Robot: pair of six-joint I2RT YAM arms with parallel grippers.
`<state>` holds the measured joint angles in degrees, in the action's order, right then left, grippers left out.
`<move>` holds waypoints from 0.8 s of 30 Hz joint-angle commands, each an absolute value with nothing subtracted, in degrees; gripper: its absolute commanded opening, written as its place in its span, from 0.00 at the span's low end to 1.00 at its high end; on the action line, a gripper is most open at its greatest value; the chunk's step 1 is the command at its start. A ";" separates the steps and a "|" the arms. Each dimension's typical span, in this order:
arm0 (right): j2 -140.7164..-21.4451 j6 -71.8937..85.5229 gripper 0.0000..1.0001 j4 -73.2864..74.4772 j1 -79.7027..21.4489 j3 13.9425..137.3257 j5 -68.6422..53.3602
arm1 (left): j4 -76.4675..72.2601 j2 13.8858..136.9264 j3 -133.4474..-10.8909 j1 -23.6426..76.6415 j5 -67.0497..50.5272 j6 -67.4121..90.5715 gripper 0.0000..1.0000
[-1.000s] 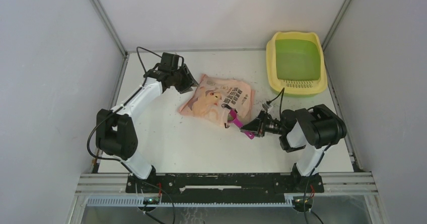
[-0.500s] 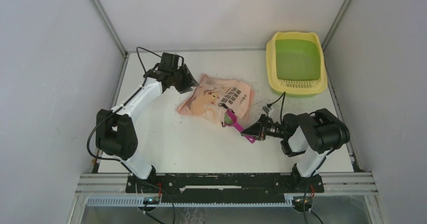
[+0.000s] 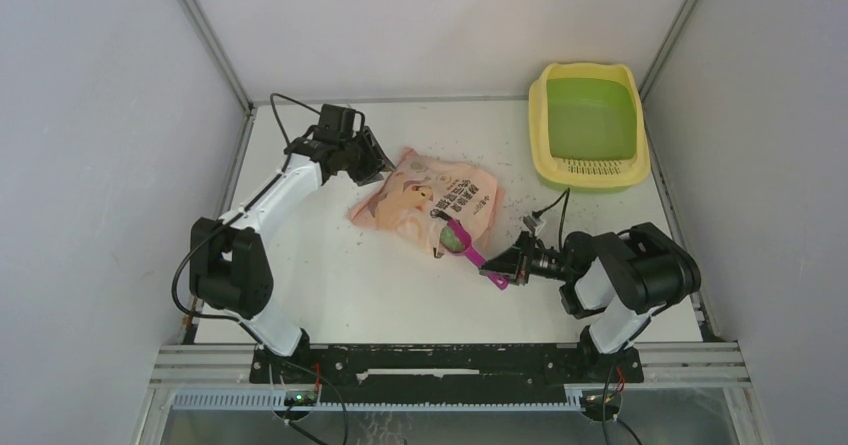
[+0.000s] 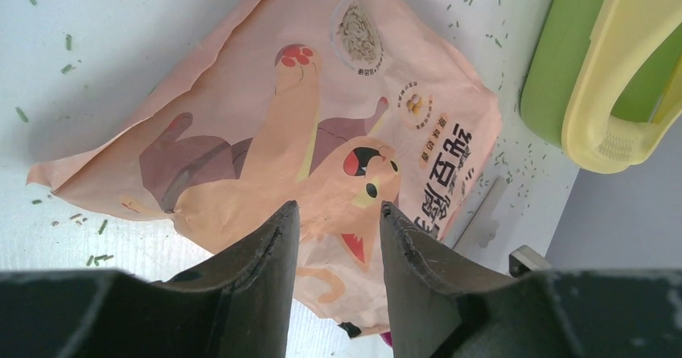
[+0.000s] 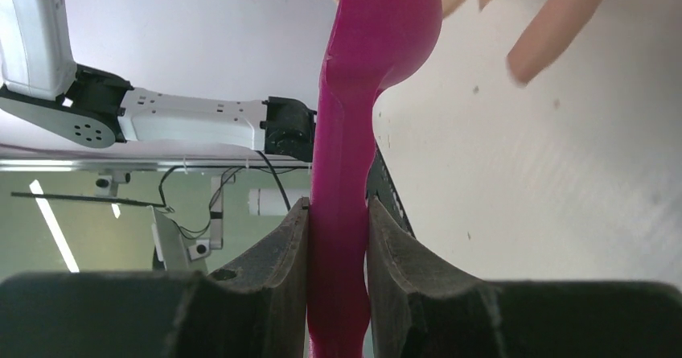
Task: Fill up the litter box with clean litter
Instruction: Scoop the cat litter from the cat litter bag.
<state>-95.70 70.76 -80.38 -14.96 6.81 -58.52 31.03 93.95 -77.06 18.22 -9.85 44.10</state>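
The litter box (image 3: 540, 135), yellow-rimmed with a bare green basin, stands at the back right and also shows in the left wrist view (image 4: 611, 92). A peach-pink printed bag (image 3: 425, 193) lies mid-table. My right gripper (image 3: 507, 266) is shut on the handle of a magenta scoop (image 3: 470, 250), gripped between its fingers (image 5: 338, 205). The scoop's bowl sits at the bag's near edge with greenish litter (image 3: 456, 235) in it. My left gripper (image 3: 378, 168) is at the bag's far-left corner. Its jaws (image 4: 338, 213) stand apart, the bag's print (image 4: 322, 133) showing between them.
Loose litter granules (image 4: 507, 157) are scattered on the white table round the bag. Grey enclosure walls close in the left, back and right sides. A metal rail (image 3: 450, 360) with the arm bases runs along the near edge. A cable (image 3: 555, 205) loops from the right wrist.
My right gripper has drawn the scoop a little leftward and toward the near edge, and the bag has shifted slightly left with it. The left arm has not moved.
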 commanded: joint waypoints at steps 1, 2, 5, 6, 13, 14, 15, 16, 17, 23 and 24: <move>-92.02 72.19 0.00 -86.32 -13.29 2.55 -58.80 | 29.55 90.46 -77.22 18.19 -11.74 44.65 0.46; -91.31 72.57 0.00 -86.38 -12.93 1.66 -58.81 | 29.41 90.30 -77.07 18.19 -11.86 44.71 0.46; -88.26 73.47 0.00 -85.68 -12.14 -1.00 -58.57 | 29.27 89.31 -76.60 18.21 -12.16 44.67 0.47; -87.15 73.55 0.00 -85.03 -12.01 -1.78 -58.54 | 29.31 88.87 -76.41 18.22 -12.25 44.59 0.47; -70.89 69.39 0.00 -65.24 -9.47 -4.50 -58.50 | 29.58 83.59 -75.13 17.77 -11.64 43.02 0.62; -65.26 67.98 0.00 -58.47 -9.12 -4.37 -58.35 | 29.75 82.86 -74.99 17.57 -11.49 42.79 0.66; -60.62 67.22 0.00 -54.59 -8.80 -3.92 -58.25 | 29.98 81.99 -74.83 17.41 -11.31 42.61 0.68; -55.40 65.29 0.00 -45.59 -8.64 -2.99 -58.00 | 30.17 81.21 -74.73 17.18 -11.10 42.50 0.72; -49.87 63.08 0.00 -36.78 -8.42 -1.68 -57.46 | 30.30 80.42 -74.60 16.99 -11.06 42.32 0.93; -28.36 56.05 0.00 -4.81 -5.91 8.46 -56.37 | 30.71 76.85 -74.09 16.10 -12.65 42.06 1.00; -28.02 56.79 0.00 -4.26 -5.31 8.95 -57.20 | 30.83 76.53 -74.15 16.11 -12.93 41.93 1.00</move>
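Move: The right hand already holds the scoop, its litter-filled head about 6 cm ahead and 7 cm left. From that hand the litter box lies about 30 cm ahead and 25 cm right, slightly lower; the bag's middle is roughly 13 cm ahead, 13 cm left and 4 cm down. From the left hand the bag's middle is some 6 cm back, 10 cm right and 12 cm below, the litter box about 11 cm ahead, 48 cm right and 9 cm down. Right hand lifts the loaded scoop about 6 cm, rightwards and back from the bag; left rises 9, opening. ##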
